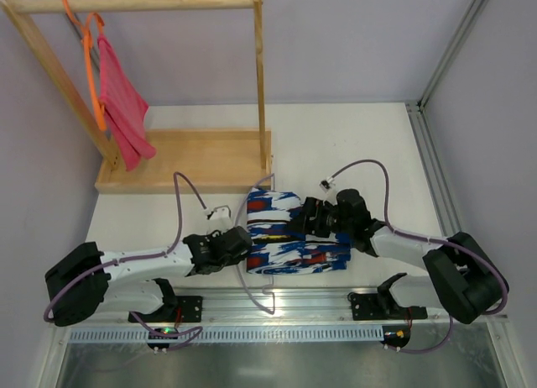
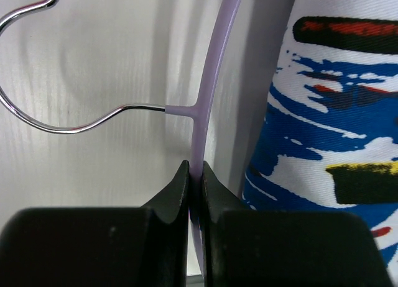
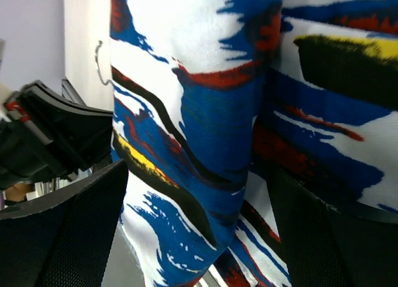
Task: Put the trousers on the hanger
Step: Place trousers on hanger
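Observation:
The trousers [image 1: 289, 237], in a blue, white, red and black print, lie folded on the table between my two arms. At their left edge my left gripper [image 1: 246, 245] is shut on the thin lavender arm of the hanger [image 2: 211, 69]. The hanger's metal hook [image 2: 37, 113] curves away to the left over the white table, and the trousers [image 2: 329, 144] lie just to the right of it. My right gripper [image 1: 304, 218] is over the trousers. In the right wrist view it [image 3: 199, 175] is open wide, with a raised fold of the trousers [image 3: 205, 100] between its fingers.
A wooden clothes rack [image 1: 260, 69] stands at the back left on a wooden base [image 1: 185, 157]. An orange hanger [image 1: 91, 69] with a pink-red cloth [image 1: 122, 111] hangs from it. A metal rail [image 1: 277, 302] runs along the near edge. Walls close in on both sides.

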Tool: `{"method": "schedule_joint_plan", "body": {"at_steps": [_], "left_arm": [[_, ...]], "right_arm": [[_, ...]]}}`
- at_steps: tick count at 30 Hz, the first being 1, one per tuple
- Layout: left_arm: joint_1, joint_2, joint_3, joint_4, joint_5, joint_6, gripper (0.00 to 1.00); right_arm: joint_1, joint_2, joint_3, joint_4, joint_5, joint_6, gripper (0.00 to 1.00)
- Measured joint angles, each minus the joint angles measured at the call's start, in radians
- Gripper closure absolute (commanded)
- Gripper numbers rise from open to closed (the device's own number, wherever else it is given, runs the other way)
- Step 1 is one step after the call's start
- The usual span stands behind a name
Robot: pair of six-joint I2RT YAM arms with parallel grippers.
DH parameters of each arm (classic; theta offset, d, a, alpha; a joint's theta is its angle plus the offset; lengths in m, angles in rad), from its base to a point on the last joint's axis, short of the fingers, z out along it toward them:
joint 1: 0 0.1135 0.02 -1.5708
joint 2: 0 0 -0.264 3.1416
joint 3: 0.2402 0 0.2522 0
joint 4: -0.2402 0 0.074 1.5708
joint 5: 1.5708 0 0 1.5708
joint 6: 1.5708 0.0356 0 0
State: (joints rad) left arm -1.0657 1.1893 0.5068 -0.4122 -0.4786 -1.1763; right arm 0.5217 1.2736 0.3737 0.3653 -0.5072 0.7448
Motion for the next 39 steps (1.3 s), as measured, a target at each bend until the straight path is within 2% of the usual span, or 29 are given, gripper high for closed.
{"method": "schedule_joint_plan", "body": {"at_steps": [2,5,9,10,13,17,25,32,35,39], "left_arm": [[0.0,-0.009,-0.001,0.012,0.003,0.0,1.0],[0.0,-0.028,-0.004,0.022,0.004,-0.003,1.0],[0.0,-0.062,-0.006,0.004,0.0,-0.02,1.0],[0.0,-0.072,-0.006,-0.013,-0.005,-0.023,1.0],[0.0,-0.115,-0.004,-0.087,-0.035,-0.029,1.0],[0.0,-0.203,0.018,-0.204,-0.082,-0.03,1.0],[0.0,-0.359,0.028,-0.306,-0.103,-0.049,1.0],[0.0,-0.469,0.027,-0.397,-0.116,-0.055,1.0],[0.0,-0.446,0.021,-0.39,-0.112,-0.055,1.0],[0.0,-0.334,0.014,-0.37,-0.093,-0.058,1.0]], "right_arm": [[0.035,0.016,-0.006,-0.001,0.039,0.011,0.09],[0.114,0.052,0.009,0.0,0.081,0.025,0.17],[0.21,0.103,0.063,0.0,0.127,0.05,0.67],[0.225,0.116,0.08,0.0,0.132,0.06,0.83],[0.269,0.154,0.144,-0.001,0.146,0.083,0.96],[0.333,0.174,0.262,-0.04,0.161,0.101,0.96],[0.442,0.236,0.547,-0.126,0.202,0.124,0.96],[0.484,0.25,0.571,-0.127,0.217,0.145,0.96],[0.486,0.249,0.566,-0.127,0.213,0.138,0.96],[0.486,0.223,0.531,-0.161,0.214,0.085,0.96]]}}
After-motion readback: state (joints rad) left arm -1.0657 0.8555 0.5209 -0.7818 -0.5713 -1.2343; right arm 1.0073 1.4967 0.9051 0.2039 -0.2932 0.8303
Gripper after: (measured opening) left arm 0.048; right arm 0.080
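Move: The right hand hovers open low over the folded trousers. The top fold it will pinch lies about 5 cm to its left, 3 cm nearer the base and 2 cm lower. The hanger's neck is some 16 cm left and 2 cm back, about 5 cm lower; the stand's near right corner is 11 cm forward and 7 cm left. From the left hand, already holding the hanger just back of the neck, that fold is about 9 cm right, 2 cm forward and slightly above. The right fingers close on the top fold of the trousers after dipping and sliding a little back and left, then lift the cloth and sweep it about 17 cm left and 10 cm up towards the hanger's neck, turning some 15 degrees counter-clockwise. The left hand keeps its pinch on the hanger, carrying it left and up, then lowering it partway. ##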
